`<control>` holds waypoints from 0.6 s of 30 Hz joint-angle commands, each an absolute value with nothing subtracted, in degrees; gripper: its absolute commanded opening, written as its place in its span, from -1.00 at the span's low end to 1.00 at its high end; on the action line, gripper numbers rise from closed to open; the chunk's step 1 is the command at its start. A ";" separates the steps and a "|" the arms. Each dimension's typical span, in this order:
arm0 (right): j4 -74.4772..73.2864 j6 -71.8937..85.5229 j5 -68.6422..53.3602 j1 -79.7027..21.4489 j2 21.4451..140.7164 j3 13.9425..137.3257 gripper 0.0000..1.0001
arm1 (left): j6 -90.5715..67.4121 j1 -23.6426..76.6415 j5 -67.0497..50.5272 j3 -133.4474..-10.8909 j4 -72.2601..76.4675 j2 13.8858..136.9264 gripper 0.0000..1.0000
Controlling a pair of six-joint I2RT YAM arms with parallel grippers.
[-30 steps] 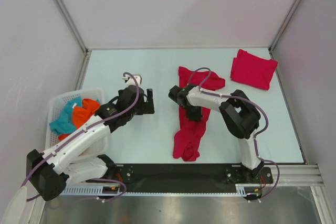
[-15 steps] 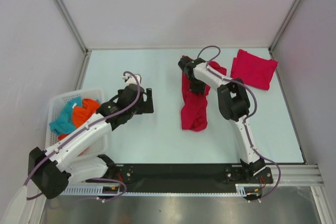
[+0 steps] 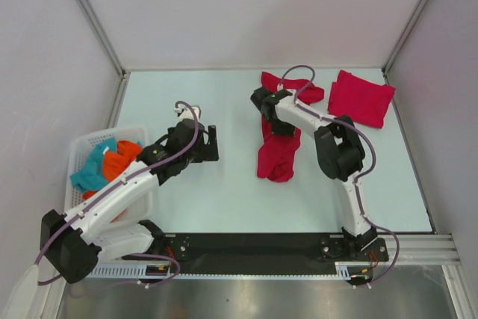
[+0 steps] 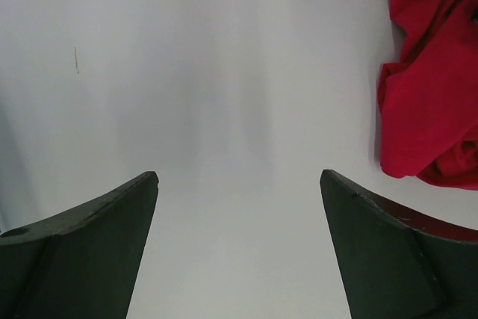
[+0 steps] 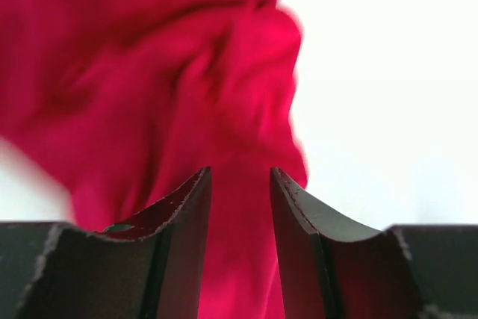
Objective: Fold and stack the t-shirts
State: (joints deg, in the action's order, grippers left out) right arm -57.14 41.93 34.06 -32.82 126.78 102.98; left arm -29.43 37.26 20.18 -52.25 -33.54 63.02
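Note:
A crumpled red t-shirt (image 3: pixel 279 151) lies bunched in a long heap at the table's middle, with one end toward the back (image 3: pixel 270 80). A second red t-shirt (image 3: pixel 361 98) lies folded at the back right. My right gripper (image 3: pixel 263 101) hovers over the far part of the crumpled shirt. In the right wrist view its jaws (image 5: pixel 240 171) stand partly apart, and blurred red cloth (image 5: pixel 149 72) fills the view behind the gap. My left gripper (image 3: pixel 212 143) is open wide over bare table, left of the crumpled shirt. The left wrist view (image 4: pixel 239 177) shows nothing between its fingers, with the shirt's edge (image 4: pixel 433 110) at the right.
A white basket (image 3: pixel 81 147) at the left edge holds teal and orange cloths (image 3: pixel 112 163). Metal frame posts and grey walls close in the table on the left, back and right. The arm bases sit on a black rail (image 3: pixel 246 248) at the near edge.
My right arm swept from the table's middle toward the back, pulling the long shirt up into a shorter bunched heap, and its jaws have widened. The left arm has stayed still.

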 commanded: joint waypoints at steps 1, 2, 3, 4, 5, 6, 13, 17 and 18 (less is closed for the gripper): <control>-60.63 42.62 40.51 -39.44 117.16 105.37 -0.14 | -28.56 36.74 18.55 -53.09 -31.20 63.37 0.92; -61.78 42.54 41.30 -40.33 116.03 106.08 -0.14 | -28.65 36.74 18.46 -53.09 -31.11 63.37 0.92; -63.09 42.28 42.61 -41.30 115.49 107.39 -0.14 | -28.74 36.74 18.37 -52.74 -30.94 63.37 0.92; -64.15 42.54 42.97 -42.61 115.14 108.10 -0.14 | -28.83 36.74 18.28 -52.65 -30.76 63.37 0.91; -65.12 42.97 43.33 -43.32 114.88 108.98 -0.13 | -28.92 36.74 18.11 -52.56 -30.67 63.46 0.92; -66.61 43.41 43.59 -43.77 114.18 109.33 -0.13 | -29.09 36.74 17.93 -52.30 -30.50 63.54 0.92; -63.55 49.30 39.12 -46.40 108.72 92.06 -0.12 | -29.09 36.74 18.02 -51.50 -30.23 63.02 0.92; -62.84 51.32 38.23 -47.98 108.02 87.37 -0.12 | -29.00 36.74 18.11 -51.15 -30.32 62.76 0.92; -62.84 51.33 38.23 -48.51 107.93 86.93 -0.12 | -29.00 36.74 18.11 -51.07 -30.32 62.67 0.92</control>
State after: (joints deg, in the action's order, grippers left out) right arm -62.85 47.70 38.04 -46.63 109.32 88.92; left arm -29.45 37.19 18.72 -51.48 -31.79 63.57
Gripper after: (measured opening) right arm 0.439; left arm 0.957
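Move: The near end of the spread red t-shirt lies about 14 cm straight back from the right hand and some 3 cm lower. Its far end, with the sleeve flap, is roughly 9 cm ahead and 6 cm right of that hand. The folded red shirt lies about 8 cm ahead and 27 cm to its right. From the idle left hand, the spread shirt's near end is some 24 cm right, 3 cm ahead and 14 cm down. Towards the spread shirt's near end: the right hand first rises about 11 cm from just over the cloth while easing back and left, then swings back and down towards that end, ending about 10 cm nearer the base and still 6 cm higher. It turns slightly counter-clockwise; the fingers stay partly open and empty. ##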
